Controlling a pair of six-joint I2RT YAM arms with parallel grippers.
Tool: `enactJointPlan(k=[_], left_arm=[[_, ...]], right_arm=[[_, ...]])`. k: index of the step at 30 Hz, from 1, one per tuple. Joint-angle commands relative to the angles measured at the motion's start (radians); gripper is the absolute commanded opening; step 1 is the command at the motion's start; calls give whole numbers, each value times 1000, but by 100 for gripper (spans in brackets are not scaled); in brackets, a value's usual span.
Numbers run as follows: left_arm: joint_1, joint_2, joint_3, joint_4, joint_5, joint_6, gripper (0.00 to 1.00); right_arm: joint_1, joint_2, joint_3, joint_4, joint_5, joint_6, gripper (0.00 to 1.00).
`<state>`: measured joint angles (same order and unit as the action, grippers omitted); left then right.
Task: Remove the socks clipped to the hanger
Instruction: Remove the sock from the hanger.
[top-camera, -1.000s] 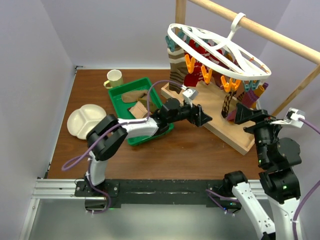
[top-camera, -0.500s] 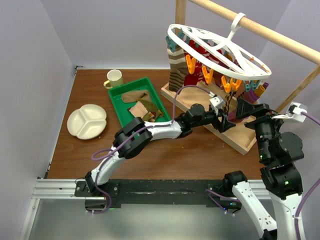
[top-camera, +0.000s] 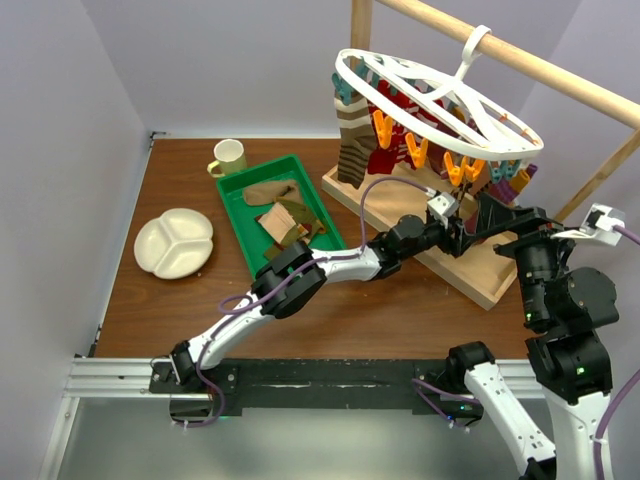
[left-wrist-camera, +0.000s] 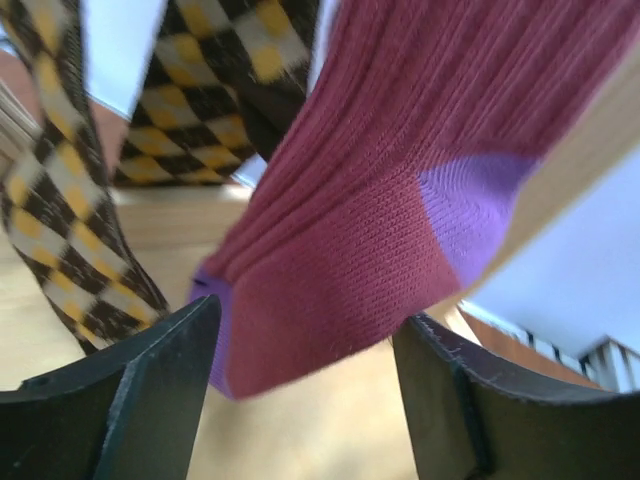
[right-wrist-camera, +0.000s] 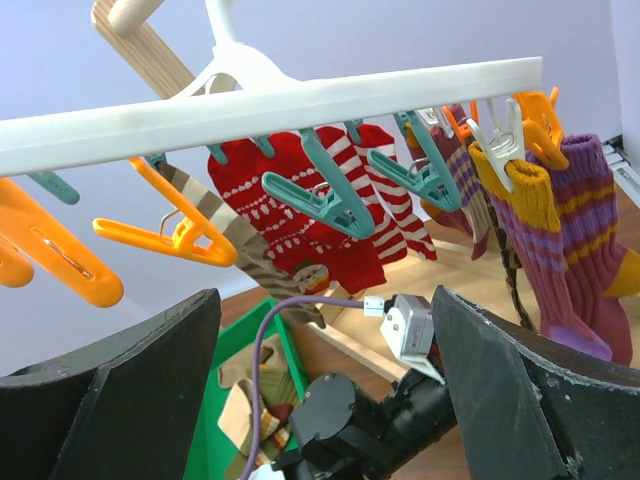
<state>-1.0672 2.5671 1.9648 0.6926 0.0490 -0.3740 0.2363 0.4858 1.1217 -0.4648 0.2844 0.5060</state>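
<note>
The white oval hanger (top-camera: 440, 95) hangs from a wooden rail, with several socks (top-camera: 385, 150) clipped under it. My left gripper (top-camera: 462, 234) reaches under its right end. In the left wrist view the toe of a maroon sock with purple patches (left-wrist-camera: 380, 200) hangs down between the open jaws of my left gripper (left-wrist-camera: 305, 350), close to the left finger. A brown and yellow argyle sock (left-wrist-camera: 70, 230) hangs beside it. My right gripper (top-camera: 486, 217) stands open just to the right, holding nothing. From the right wrist view I see the hanger (right-wrist-camera: 300, 100), the red socks (right-wrist-camera: 290, 210) and the left gripper.
A green tray (top-camera: 245, 190) holding several loose socks (top-camera: 285, 215) lies left of the wooden stand base (top-camera: 420, 215). A cup (top-camera: 229, 157) and a white divided plate (top-camera: 173, 243) sit further left. The wooden rail (top-camera: 540, 65) crosses above. Orange and teal clips (right-wrist-camera: 180, 235) dangle.
My left arm swung right to the socks under the hanger's right end, and its jaws have narrowed a little. The right arm has barely moved.
</note>
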Motion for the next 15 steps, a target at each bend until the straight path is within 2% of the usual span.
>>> enactJointPlan(k=[1, 2, 3, 5, 6, 8, 12, 15], left_arm=[[-2, 30, 120, 104, -61, 1, 66], [-4, 44, 134, 105, -49, -8, 63], [-5, 48, 153, 110, -23, -11, 50], [-11, 53, 160, 119, -2, -11, 38], [-13, 48, 154, 120, 5, -13, 29], [-16, 12, 126, 137, 31, -16, 21], [-13, -119, -99, 241, 41, -14, 6], [-13, -218, -231, 301, 71, -17, 1]], right_arm=[[-2, 4, 24, -28, -19, -23, 91], [-2, 0, 26, -29, -19, -24, 91], [-2, 0, 24, -29, -14, -26, 91], [0, 0, 24, -34, -14, -27, 91], [-2, -1, 26, -34, -13, -30, 91], [-2, -1, 27, -37, -4, -37, 91], [0, 5, 27, -40, 27, -60, 91], [0, 11, 26, -54, 71, -87, 91]])
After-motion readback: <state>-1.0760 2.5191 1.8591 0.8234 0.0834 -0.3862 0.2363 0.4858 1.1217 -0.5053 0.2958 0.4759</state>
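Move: The maroon-purple sock's middle hangs about 5 cm to the right of the left hand, 2 cm ahead and 5 cm above; the sock's lower end is already between the open fingers. A checkered sock hangs roughly 7 cm ahead, 1 cm left and 5 cm up, and the wooden tray's middle lies 4 cm ahead, 5 cm left, 12 cm below. From the right hand the maroon-purple sock is some 15 cm ahead, 10 cm right and 18 cm below. Left hand rises about 3 cm, shutting its fingers on the maroon-purple sock's toe, then eases back and down. ##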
